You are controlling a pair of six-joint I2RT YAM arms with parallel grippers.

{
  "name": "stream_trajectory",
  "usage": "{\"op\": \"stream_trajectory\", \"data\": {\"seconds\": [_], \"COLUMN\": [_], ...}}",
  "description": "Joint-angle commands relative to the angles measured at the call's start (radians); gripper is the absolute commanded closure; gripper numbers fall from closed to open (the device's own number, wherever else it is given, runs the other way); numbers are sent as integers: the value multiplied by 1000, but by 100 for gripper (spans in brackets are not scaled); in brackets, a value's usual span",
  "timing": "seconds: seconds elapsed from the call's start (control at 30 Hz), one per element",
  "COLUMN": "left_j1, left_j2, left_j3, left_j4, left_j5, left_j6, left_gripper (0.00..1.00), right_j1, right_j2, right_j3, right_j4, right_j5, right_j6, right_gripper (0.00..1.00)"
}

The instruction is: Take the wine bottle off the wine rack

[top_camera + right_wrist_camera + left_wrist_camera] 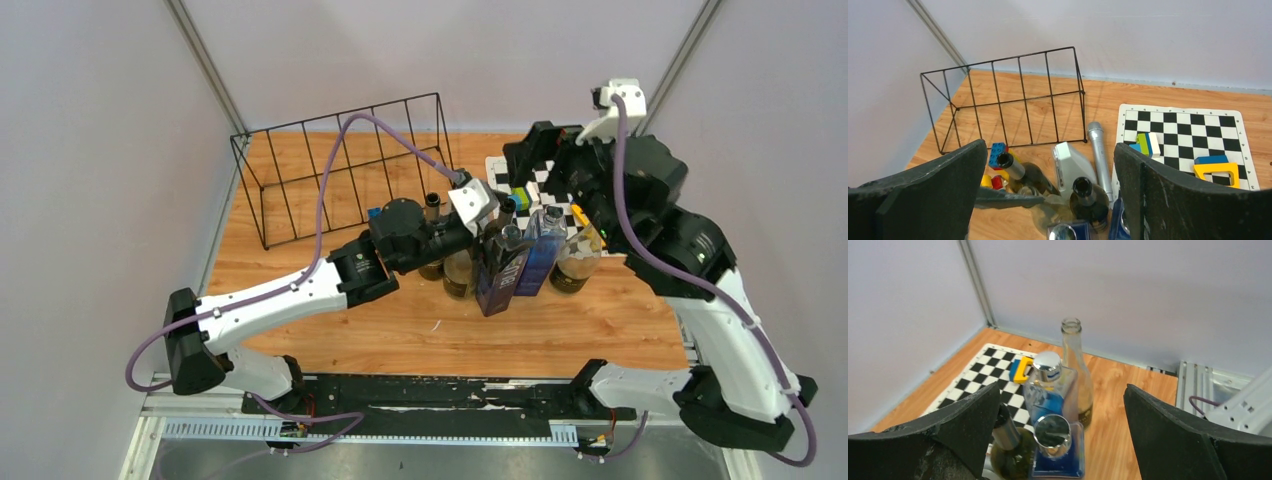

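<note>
The wine rack (340,170) (1013,100) is a black wire frame at the back left, and I see no bottle in its slots. Several bottles stand clustered on the wooden table to its right. Among them a dark green wine bottle (1010,452) (1088,200) stands by my left gripper's left finger. My left gripper (1060,390) (503,222) hovers open over the cluster, with the silver cap of a blue square bottle (1053,432) between its fingers, untouched. My right gripper (1048,147) (525,155) hangs open higher up, over the chessboard side, holding nothing.
Another dark bottle (1013,167) stands near toy bricks (997,152). A clear bottle (1075,370) and a second blue bottle (1048,385) stand beyond. A silver microphone (1098,150) lies beside the chessboard mat (1183,130), which carries coloured blocks (1215,167). Walls close in the back and both sides.
</note>
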Motion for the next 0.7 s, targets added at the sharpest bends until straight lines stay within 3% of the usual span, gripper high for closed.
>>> {"op": "stream_trajectory", "data": {"seconds": [0.0,0.13,0.33,0.5,0.67], "left_j1": [16,147,387,545,555], "left_j2": [-26,-21,-126,-263,-450], "left_j3": [166,247,241,185,71], "left_j4": [-205,-333,-456,-589,-698], "left_j5": [-100,-57,-57,-228,-450], "left_j6": [47,-33,-73,-52,-28], "left_gripper": [0,0,0,0,0], "right_j1": [-74,-308,-575,-758,-778], "right_j2": [111,163,127,32,-90], "right_j3": [100,138,114,40,-66], "right_j4": [-65,-80,-79,-74,-36], "right_j5": [-43,-266,-337,-350,-300], "right_j6": [-2,42,51,61,69], "right_gripper": [0,0,0,0,0]}}
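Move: Just below the left hand stands the blue bottle just set down, some 22 cm lower, 1 cm ahead and 2 cm right. The dark bottle is about 6 cm beyond it, the clear bottle 7 cm left and 4 cm beyond it, and the other blue bottle 8 cm right and 5 cm beyond it. The empty rack lies roughly 30 cm ahead and 32 cm left of the left hand. From the right hand that same set-down bottle is about 7 cm back, 2 cm right and 31 cm down. Retreating empty and wide open from the bottle tops, the left hand rises about 5 cm, then swings some 27 cm left and 12 cm forward towards the rack, turning roughly 45 degrees counter-clockwise. The right hand, also open, goes about 9 cm forward, then sweeps right and partly back, ending 17 cm to the right with a clockwise turn. ##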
